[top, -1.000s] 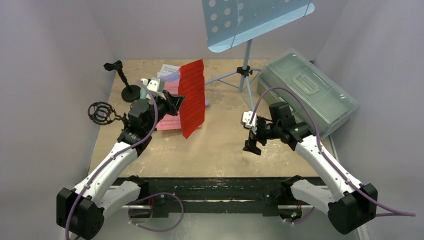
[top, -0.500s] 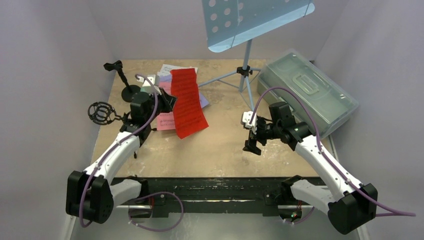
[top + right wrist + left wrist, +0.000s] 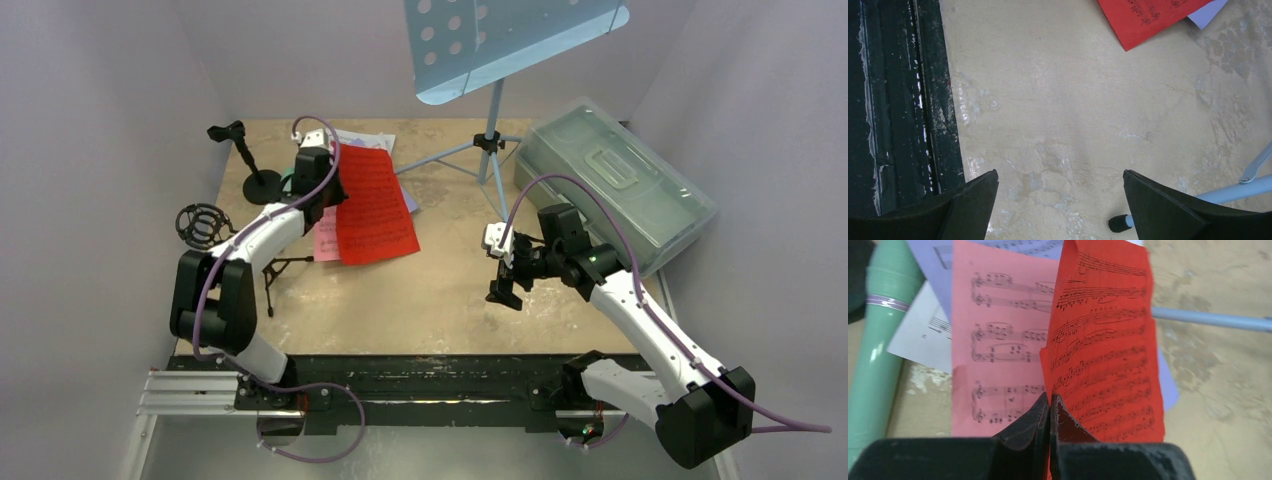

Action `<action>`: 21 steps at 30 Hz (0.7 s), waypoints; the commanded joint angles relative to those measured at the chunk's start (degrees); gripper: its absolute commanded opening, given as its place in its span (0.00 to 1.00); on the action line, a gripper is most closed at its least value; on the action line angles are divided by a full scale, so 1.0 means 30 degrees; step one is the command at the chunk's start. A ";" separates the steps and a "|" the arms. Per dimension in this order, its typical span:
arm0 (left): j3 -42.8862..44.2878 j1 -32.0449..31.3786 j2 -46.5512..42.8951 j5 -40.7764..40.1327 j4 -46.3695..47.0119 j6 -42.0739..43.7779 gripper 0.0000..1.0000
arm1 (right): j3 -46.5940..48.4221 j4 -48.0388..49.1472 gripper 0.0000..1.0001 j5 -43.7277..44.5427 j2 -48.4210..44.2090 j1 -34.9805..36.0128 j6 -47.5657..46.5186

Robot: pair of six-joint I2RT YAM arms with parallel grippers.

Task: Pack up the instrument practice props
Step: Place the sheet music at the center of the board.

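My left gripper [image 3: 335,190] is shut on the left edge of the red music sheet [image 3: 375,205], which lies nearly flat over the pile of sheets. In the left wrist view the closed jaws [image 3: 1049,401] pinch the red sheet [image 3: 1108,340] above the pink sheet [image 3: 998,340], a white sheet [image 3: 923,337] and a lilac one [image 3: 935,260]. The teal microphone [image 3: 878,335] lies left of them. My right gripper [image 3: 503,287] hovers open over bare table, holding nothing [image 3: 1060,175]. The light-blue music rack [image 3: 510,40] stands at the back on tripod legs [image 3: 455,155].
The translucent box [image 3: 620,185] sits closed at the right, behind my right arm. A black round-base pole [image 3: 262,185] and a black microphone tripod [image 3: 205,225] stand at the left edge. One rack leg's black foot [image 3: 1120,223] lies beside my right gripper's right finger.
The left arm has stretched toward the back of the table and brought the red sheet down from upright to nearly flat over the pile. The right arm has not moved.
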 commanded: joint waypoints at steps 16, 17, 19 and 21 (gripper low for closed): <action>-0.0906 0.0184 -0.6416 0.2564 0.0355 0.2133 0.99 | -0.0017 0.0297 0.99 0.0358 -0.0421 -0.0558 0.0092; -0.2045 0.0186 -0.7505 0.3828 0.0864 0.1647 1.00 | 0.0033 0.0362 0.99 0.0439 -0.0408 -0.0685 0.0153; -0.3890 0.0186 -0.8980 0.6308 0.1970 0.0888 1.00 | 0.0141 0.0391 0.99 0.0600 -0.0454 -0.1090 0.0364; -0.4524 0.0186 -0.9807 0.8036 0.1385 0.0053 1.00 | 0.0238 0.0632 0.99 0.0521 -0.0695 -0.1664 0.0695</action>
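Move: The left hand holds the red sheet by its left part; its place on the pink sheet has its middle about 5 cm right, 4 cm back and 5 cm below. The green microphone lies some 16 cm to the hand's left and 4 cm back; the stand leg's tip is about 13 cm right and 6 cm ahead. From the right hand, the pink sheet lies about 40 cm left, 19 cm ahead and 9 cm below. Left hand eases forward-left about 5 cm while opening wide, releases the red sheet, then retreats up and back some 15 cm. ##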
